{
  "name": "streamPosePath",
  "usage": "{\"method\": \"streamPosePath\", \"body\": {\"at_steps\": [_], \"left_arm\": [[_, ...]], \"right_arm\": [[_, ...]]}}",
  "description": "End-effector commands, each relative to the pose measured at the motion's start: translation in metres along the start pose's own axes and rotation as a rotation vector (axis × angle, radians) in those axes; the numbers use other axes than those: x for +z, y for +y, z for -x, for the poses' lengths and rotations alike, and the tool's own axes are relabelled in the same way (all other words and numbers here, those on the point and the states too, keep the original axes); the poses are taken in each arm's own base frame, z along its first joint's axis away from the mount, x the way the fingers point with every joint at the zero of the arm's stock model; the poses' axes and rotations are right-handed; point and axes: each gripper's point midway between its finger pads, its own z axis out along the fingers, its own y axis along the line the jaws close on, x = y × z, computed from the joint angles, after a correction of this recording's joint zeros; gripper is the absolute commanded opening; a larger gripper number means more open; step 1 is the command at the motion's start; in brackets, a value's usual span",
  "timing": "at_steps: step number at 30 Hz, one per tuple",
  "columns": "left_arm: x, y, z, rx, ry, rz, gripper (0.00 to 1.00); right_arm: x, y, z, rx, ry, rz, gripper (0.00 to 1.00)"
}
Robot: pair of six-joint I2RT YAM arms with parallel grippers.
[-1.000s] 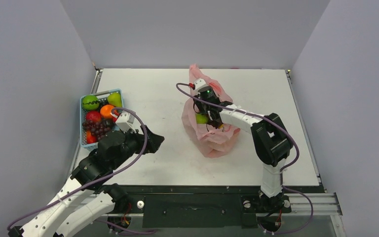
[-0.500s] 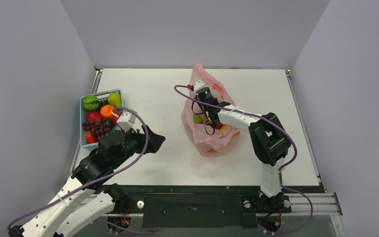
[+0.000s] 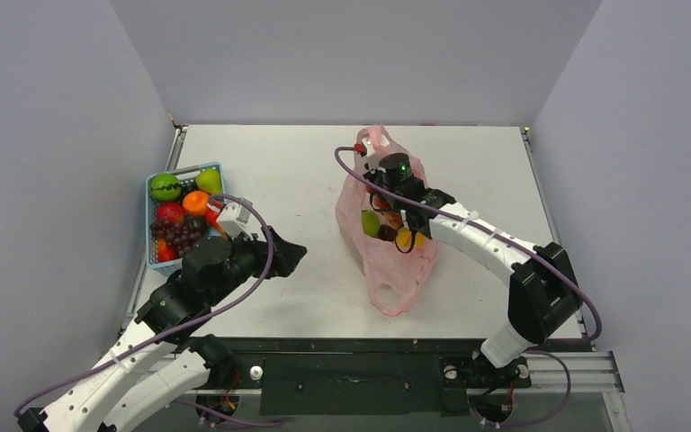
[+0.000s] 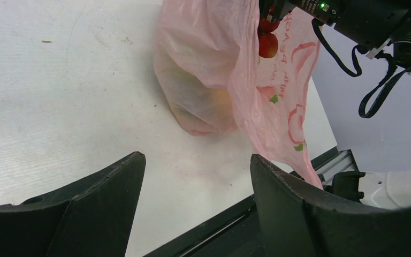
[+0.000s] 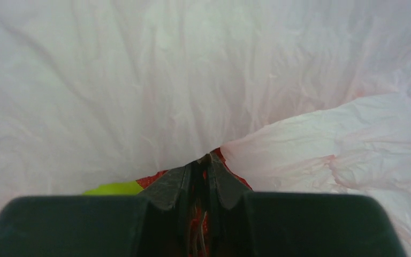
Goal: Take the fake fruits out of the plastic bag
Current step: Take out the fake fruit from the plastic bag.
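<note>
The pink plastic bag (image 3: 394, 263) stands at mid-table, its mouth drawn up. Inside it show a green apple (image 3: 371, 222) and a yellow fruit (image 3: 408, 239). My right gripper (image 3: 385, 200) is inside the bag's mouth, shut on the thin stems of the red cluster (image 5: 152, 179). The left wrist view shows those red round fruits (image 4: 267, 44) hanging at the top of the bag (image 4: 203, 64). In the right wrist view, white-pink plastic (image 5: 139, 80) fills the frame and the apple's edge (image 5: 112, 188) peeks out at the left. My left gripper (image 3: 293, 256) hovers open and empty left of the bag.
A light-blue basket (image 3: 184, 169) at the left table edge holds a green striped ball (image 3: 164, 186), an orange, red fruits and dark grapes (image 3: 176, 236). The table's front edge and black rail (image 4: 278, 193) lie just below the left fingers (image 4: 101, 198).
My right gripper closed inside the bag and rose well up, drawing the bag's top up. Its elbow swung right. The left arm barely moved.
</note>
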Motion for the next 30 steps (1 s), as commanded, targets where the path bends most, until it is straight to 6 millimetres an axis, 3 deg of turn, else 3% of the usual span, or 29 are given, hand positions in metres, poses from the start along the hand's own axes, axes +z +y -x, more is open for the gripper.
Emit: {"method": "streamPosePath", "body": {"at_steps": [1, 7, 13, 16, 20, 21, 26, 30], "left_arm": [[0.004, -0.024, 0.013, -0.048, -0.043, -0.105, 0.7], [0.019, -0.044, 0.016, -0.063, -0.024, -0.182, 0.72], [0.046, -0.059, 0.011, -0.067, 0.031, -0.231, 0.72], [0.052, -0.063, 0.006, -0.083, 0.045, -0.255, 0.71], [0.048, -0.059, 0.001, -0.099, 0.046, -0.256, 0.7], [0.047, -0.057, 0.001, -0.103, 0.037, -0.249, 0.7], [0.036, -0.043, -0.001, -0.105, 0.014, -0.212, 0.72], [0.034, -0.036, -0.001, -0.105, 0.011, -0.196, 0.73]], "right_arm": [[-0.018, 0.002, 0.033, 0.04, -0.095, 0.1, 0.0], [-0.017, 0.022, 0.024, 0.142, -0.008, 0.22, 0.0], [0.004, 0.046, -0.018, 0.319, 0.159, 0.249, 0.0], [0.015, 0.046, -0.039, 0.374, 0.219, 0.242, 0.0], [0.029, 0.042, -0.06, 0.347, 0.27, 0.2, 0.13], [0.031, 0.039, -0.064, 0.332, 0.286, 0.181, 0.2], [0.027, 0.041, -0.067, 0.308, 0.289, 0.182, 0.45], [0.028, 0.038, -0.078, 0.273, 0.3, 0.139, 0.5]]}}
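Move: My right hand, up inside the bag's far end, already holds the strawberry bunch by its stem. The heap of fruit in the bag lies about 7 cm back, 3 cm right and some 12 cm below. There the green apple sits about 7 cm back and 1 cm right, the yellow fruit 10 cm back and 8 cm right. From my left hand the heap is roughly 13 cm ahead, 18 cm right and 19 cm below. I lower the strawberries back down into the bag with my right hand, first easing back about 2 cm, then sinking some 10 cm while my fingers tip steeply down by nearly 30 degrees. At the bottom I open to about half and let go of the stem. My left hand, open and empty, swings right towards the bag, dips and comes back up, ending about 5 cm further right. ##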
